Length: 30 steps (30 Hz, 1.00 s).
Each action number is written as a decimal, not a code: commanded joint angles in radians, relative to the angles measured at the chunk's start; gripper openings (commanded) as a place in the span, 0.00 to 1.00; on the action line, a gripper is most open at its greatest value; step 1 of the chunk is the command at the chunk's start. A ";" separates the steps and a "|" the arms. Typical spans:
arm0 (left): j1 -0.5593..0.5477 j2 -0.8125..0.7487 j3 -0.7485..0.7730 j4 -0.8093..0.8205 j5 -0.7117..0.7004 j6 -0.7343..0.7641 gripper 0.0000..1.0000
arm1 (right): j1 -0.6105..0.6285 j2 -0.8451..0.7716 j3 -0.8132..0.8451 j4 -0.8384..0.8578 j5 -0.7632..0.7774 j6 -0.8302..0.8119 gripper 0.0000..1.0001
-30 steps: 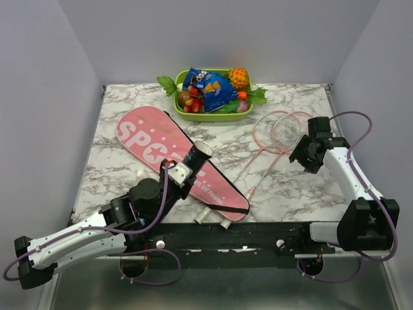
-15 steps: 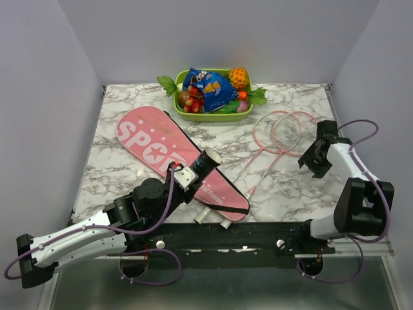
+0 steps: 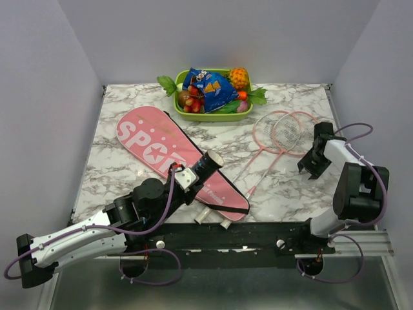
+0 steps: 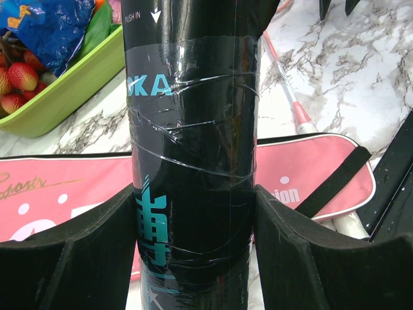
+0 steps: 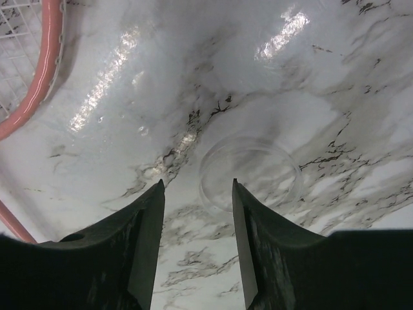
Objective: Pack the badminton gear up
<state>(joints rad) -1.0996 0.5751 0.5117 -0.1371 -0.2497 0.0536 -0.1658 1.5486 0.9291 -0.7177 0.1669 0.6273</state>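
My left gripper (image 3: 188,177) is shut on the long black tube (image 3: 205,165) and holds it tilted above the pink SPORT bag (image 3: 151,139). In the left wrist view the tube (image 4: 193,116) fills the gap between both pads (image 4: 110,245). Two pink rackets (image 3: 279,132) lie right of the bag, heads side by side. My right gripper (image 3: 314,165) points down at the marble just right of the racket heads. It (image 5: 197,188) stands open with nothing between its fingers, and a clear round lid (image 5: 250,173) lies flat just beyond its tips. A racket rim (image 5: 40,71) shows at the left.
A green tray (image 3: 210,116) of toy fruit with a blue snack packet (image 3: 210,87) stands at the back centre. The bag's black strap (image 4: 329,181) trails near the front edge. White walls close in the table on three sides.
My right gripper has come down towards the table beside the racket heads, and its jaws have narrowed. The left arm has carried the tube a little to the right.
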 commanded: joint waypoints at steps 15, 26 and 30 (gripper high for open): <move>0.001 0.014 0.008 -0.004 0.032 -0.029 0.00 | -0.006 0.090 -0.055 0.084 -0.018 0.018 0.07; 0.001 0.078 0.036 0.014 0.079 -0.008 0.00 | -0.005 -0.080 -0.001 0.038 -0.104 -0.064 0.01; 0.001 0.141 0.043 0.077 0.124 -0.020 0.00 | -0.005 -0.202 0.023 0.027 -0.262 -0.130 0.01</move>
<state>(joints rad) -1.0996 0.6693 0.5247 -0.1200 -0.1997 0.0612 -0.1658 1.4559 0.9173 -0.6762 0.0700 0.5751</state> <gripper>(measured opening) 0.699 0.011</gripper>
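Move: The clear round lid lies flat on the table right under the right fingers, its middle about 2 cm back, 2 cm to the right and 2 cm below them. The right racket's head centres some 19 cm ahead and 5 cm to the left of that hand, the left racket's head likewise 19 cm ahead but 15 cm left. From the left hand, which holds the tube, the lid is roughly 54 cm right, 9 cm ahead and 20 cm lower. The right hand, already over the near-left edge of the clear lid, sinks about 2 cm with its fingers closing from half open to fully shut, pinches the thin rim, pauses, then lifts quickly about 4 cm while easing slightly forward and left and tipping the fingertips some 10 degrees forward. Late on, the left hand, still gripping the black tube, begins to sink and drift right by about 1.5 cm each way. ##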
